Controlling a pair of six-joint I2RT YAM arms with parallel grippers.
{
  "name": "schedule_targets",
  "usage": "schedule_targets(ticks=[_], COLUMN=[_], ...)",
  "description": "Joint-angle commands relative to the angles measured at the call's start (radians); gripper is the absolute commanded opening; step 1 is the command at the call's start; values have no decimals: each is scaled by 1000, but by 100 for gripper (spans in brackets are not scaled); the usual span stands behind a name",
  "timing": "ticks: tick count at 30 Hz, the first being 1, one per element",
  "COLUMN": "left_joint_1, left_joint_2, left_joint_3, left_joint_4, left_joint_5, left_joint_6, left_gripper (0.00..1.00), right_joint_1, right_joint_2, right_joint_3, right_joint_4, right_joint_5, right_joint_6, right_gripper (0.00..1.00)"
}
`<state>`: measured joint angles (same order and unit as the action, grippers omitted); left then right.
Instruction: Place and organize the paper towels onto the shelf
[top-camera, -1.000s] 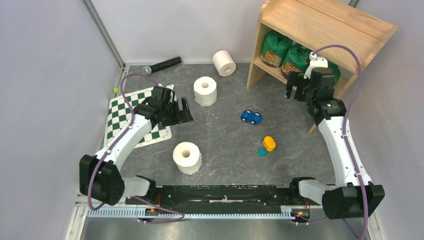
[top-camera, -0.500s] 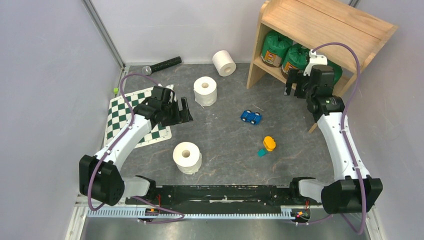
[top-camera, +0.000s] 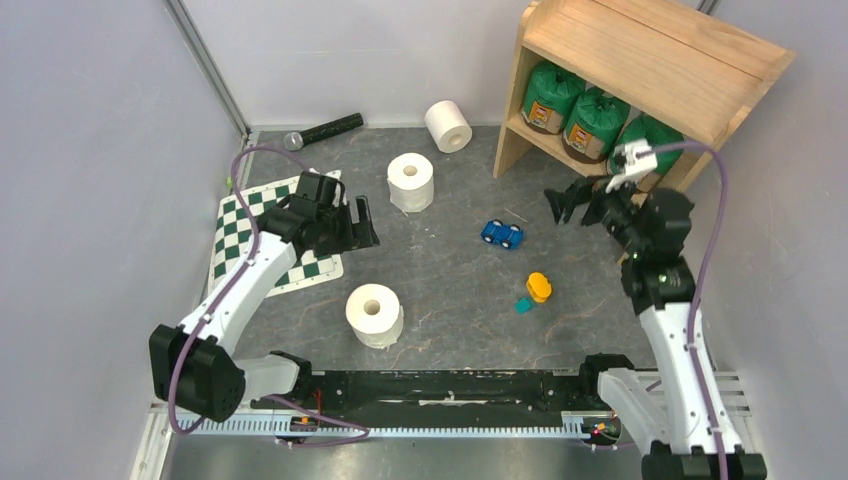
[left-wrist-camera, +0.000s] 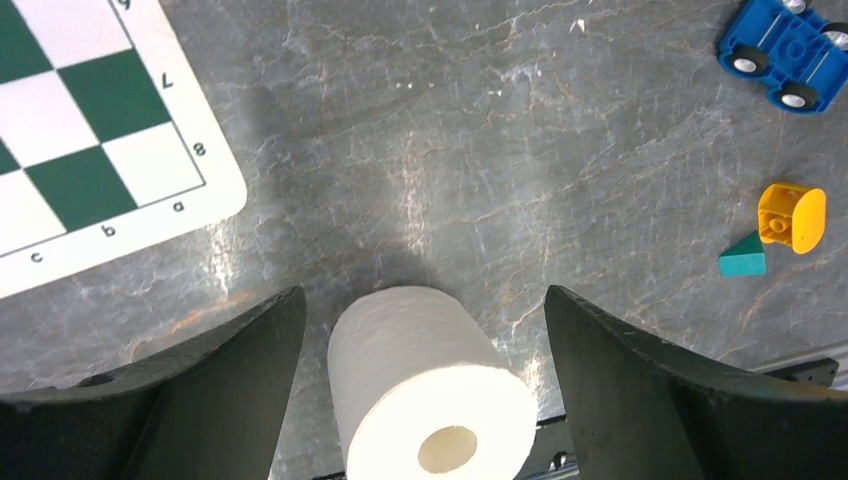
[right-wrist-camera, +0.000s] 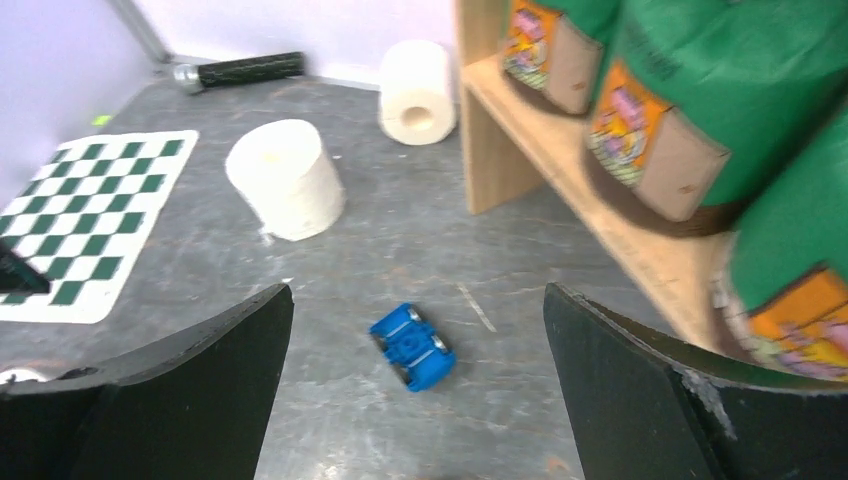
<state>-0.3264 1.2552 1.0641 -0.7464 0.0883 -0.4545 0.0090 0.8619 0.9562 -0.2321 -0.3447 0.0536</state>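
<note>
The wooden shelf (top-camera: 650, 50) stands at the back right. Three green-wrapped paper towels (top-camera: 548, 95) (top-camera: 592, 120) (top-camera: 652, 138) sit in a row on its lower tier. Three bare white rolls are on the table: one on its side (top-camera: 448, 125) at the back, one upright (top-camera: 411, 181), one upright (top-camera: 374, 314) near the front. My left gripper (top-camera: 356, 226) hangs open and empty by the mat. In its wrist view the front roll (left-wrist-camera: 430, 390) lies ahead, untouched. My right gripper (top-camera: 572, 203) is open and empty, off the shelf's front, above the blue car (right-wrist-camera: 412, 346).
A green-white checkerboard mat (top-camera: 255, 235) lies at the left and a black microphone (top-camera: 325, 129) at the back. A blue toy car (top-camera: 502, 234), an orange block (top-camera: 539, 287) and a teal piece (top-camera: 524, 305) lie mid-table. The side walls stand close.
My right arm has drawn back from the shelf's lower tier, up and towards the table's middle, gripper still open. The third green roll now shows more, but is still partly covered by my right arm. My left gripper shifted slightly left.
</note>
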Motion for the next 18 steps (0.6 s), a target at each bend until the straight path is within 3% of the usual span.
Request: schedule_targets(ticks=[1, 4, 10, 18], left_joint_1=[5, 2, -15, -68], left_joint_2=[-81, -118, -209, -234], left_joint_3=[-6, -29, -130, -193], left_joint_4=[-108, -178, -277, -317], left_joint_5=[-19, -21, 6, 24], left_joint_6=[43, 36, -25, -77], left_gripper=[95, 95, 93, 89], right_joint_1=[2, 37, 110, 153], right_joint_2=[-106, -127, -179, -124], right_joint_3=[-230, -294, -391, -425], right_joint_4=[298, 301, 315, 269], right_joint_5=[-212, -311, -303, -279], right_joint_6=[140, 125, 94, 36], right_gripper=[98, 98, 98, 97])
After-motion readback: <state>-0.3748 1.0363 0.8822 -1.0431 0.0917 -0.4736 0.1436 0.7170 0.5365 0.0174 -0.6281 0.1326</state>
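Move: The paper towel roll nearest my arms stands about 12 cm back from my left hand, some 3 cm to its right, and its middle is 9 cm lower. Another upright roll stands roughly 15 cm ahead and 10 cm right of that hand, and the chessboard about 10 cm ahead and 18 cm left. From my right hand the near roll is about 15 cm back, 38 cm left and 26 cm down, with the blue car about 3 cm ahead, 14 cm left and 31 cm down. I draw my open left hand back about 11 cm to the near roll, drifting a little left and, after a slight rise, sinking some 4 cm as the fingers tip more steeply down, until the right finger comes close over the roll's rim. My right hand, empty and open, backs away from the shelf, dropping about 10 cm while swinging left and back and turning counter-clockwise, out over the table towards the roll's side. ##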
